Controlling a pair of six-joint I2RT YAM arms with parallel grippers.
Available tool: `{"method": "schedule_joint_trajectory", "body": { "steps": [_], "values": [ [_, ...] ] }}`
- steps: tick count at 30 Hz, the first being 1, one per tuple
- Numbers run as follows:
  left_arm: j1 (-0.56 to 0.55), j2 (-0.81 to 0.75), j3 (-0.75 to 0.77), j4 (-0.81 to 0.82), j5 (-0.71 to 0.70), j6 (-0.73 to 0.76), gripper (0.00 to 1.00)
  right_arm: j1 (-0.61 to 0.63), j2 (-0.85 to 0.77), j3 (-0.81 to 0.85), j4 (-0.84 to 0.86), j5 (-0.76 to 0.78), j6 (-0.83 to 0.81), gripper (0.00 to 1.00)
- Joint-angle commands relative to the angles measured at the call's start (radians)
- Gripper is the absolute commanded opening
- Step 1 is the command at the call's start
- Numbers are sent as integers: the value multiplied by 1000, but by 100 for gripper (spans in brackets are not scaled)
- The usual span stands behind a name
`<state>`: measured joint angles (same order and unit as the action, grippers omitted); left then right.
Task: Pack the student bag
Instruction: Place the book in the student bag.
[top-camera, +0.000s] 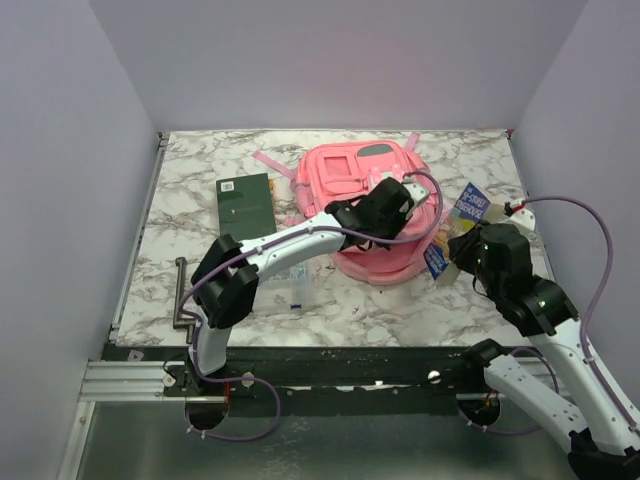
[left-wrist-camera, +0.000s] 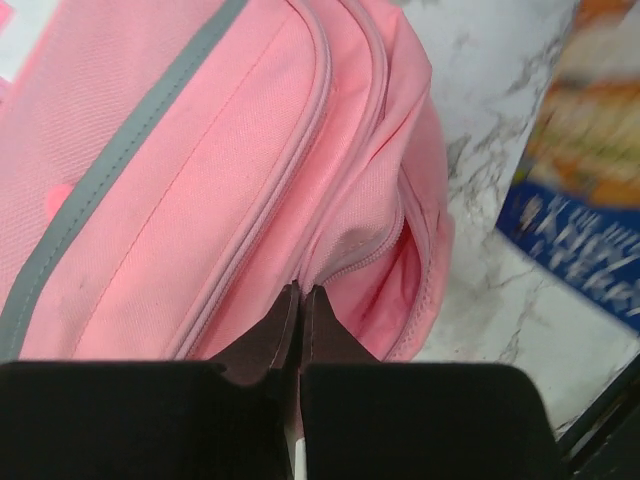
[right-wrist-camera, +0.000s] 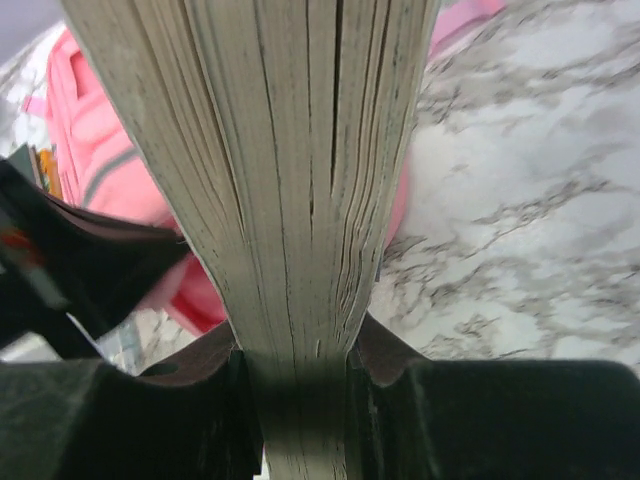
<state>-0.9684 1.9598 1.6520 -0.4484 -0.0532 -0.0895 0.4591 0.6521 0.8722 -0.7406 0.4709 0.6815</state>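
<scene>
The pink student bag (top-camera: 345, 170) lies at the back middle of the marble table, with its main zip compartment gaping toward the right. My left gripper (top-camera: 403, 197) is on top of it. In the left wrist view its jaws (left-wrist-camera: 300, 292) are pressed together on the bag's zip edge (left-wrist-camera: 360, 262), at the mouth of the open compartment. My right gripper (top-camera: 462, 247) is shut on a thick blue-covered book (top-camera: 470, 205), held just right of the bag. The right wrist view shows the book's page edges (right-wrist-camera: 290, 150) between the jaws, and the bag (right-wrist-camera: 90, 130) behind it.
A dark green book (top-camera: 245, 200) lies left of the bag. A clear plastic box lies to the front left of the bag. A metal bracket (top-camera: 182, 295) sits at the table's left edge. Grey walls enclose the table on three sides.
</scene>
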Motion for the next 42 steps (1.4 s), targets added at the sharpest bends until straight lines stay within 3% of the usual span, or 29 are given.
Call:
{"method": "schedule_joint_trajectory", "body": {
  "steps": [1,10,15,22,30,35,42],
  "values": [
    [59,-138,120,37,-89,-88,0,6,15,-44,135,-145,82,1],
    [66,-156,261,12,-28,-118,0,6,38,-147,261,-332,267,1],
    [66,-163,278,7,37,-130,0,5,69,-292,553,-446,455,0],
    [60,-160,301,4,141,-109,0,-7,204,-447,1010,-351,673,0],
    [57,-135,393,-92,241,-63,0,-17,479,-534,1544,-292,723,0],
    [62,-116,493,-202,216,22,0,-27,655,-530,1791,-218,701,0],
    [61,-70,591,-284,261,49,0,-25,912,-434,1964,-210,671,1]
  ]
}}
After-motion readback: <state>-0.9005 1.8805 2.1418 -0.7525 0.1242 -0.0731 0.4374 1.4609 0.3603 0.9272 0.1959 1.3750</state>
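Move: The left fingers are already shut on the upper lip of the student bag's mouth; the bag's body lies about 10 cm ahead, 5 cm to the left and 6 cm below them, with the book some 15 cm to their right and 7 cm higher. For the right hand, which already grips the book, the mouth is about 7 cm ahead, 15 cm left and 12 cm below, the bag's body some 10 cm beyond that mouth and 4 cm farther left. Keep the left fingers pinched on the bag's lip and haul it up about 19 cm, most of it quickly at the start, easing forward and then back again. With the right hand holding the book, sweep left and down towards the mouth, rolling its left side up some 50 degrees, then level off and drive forward under the raised lip into the bag. ##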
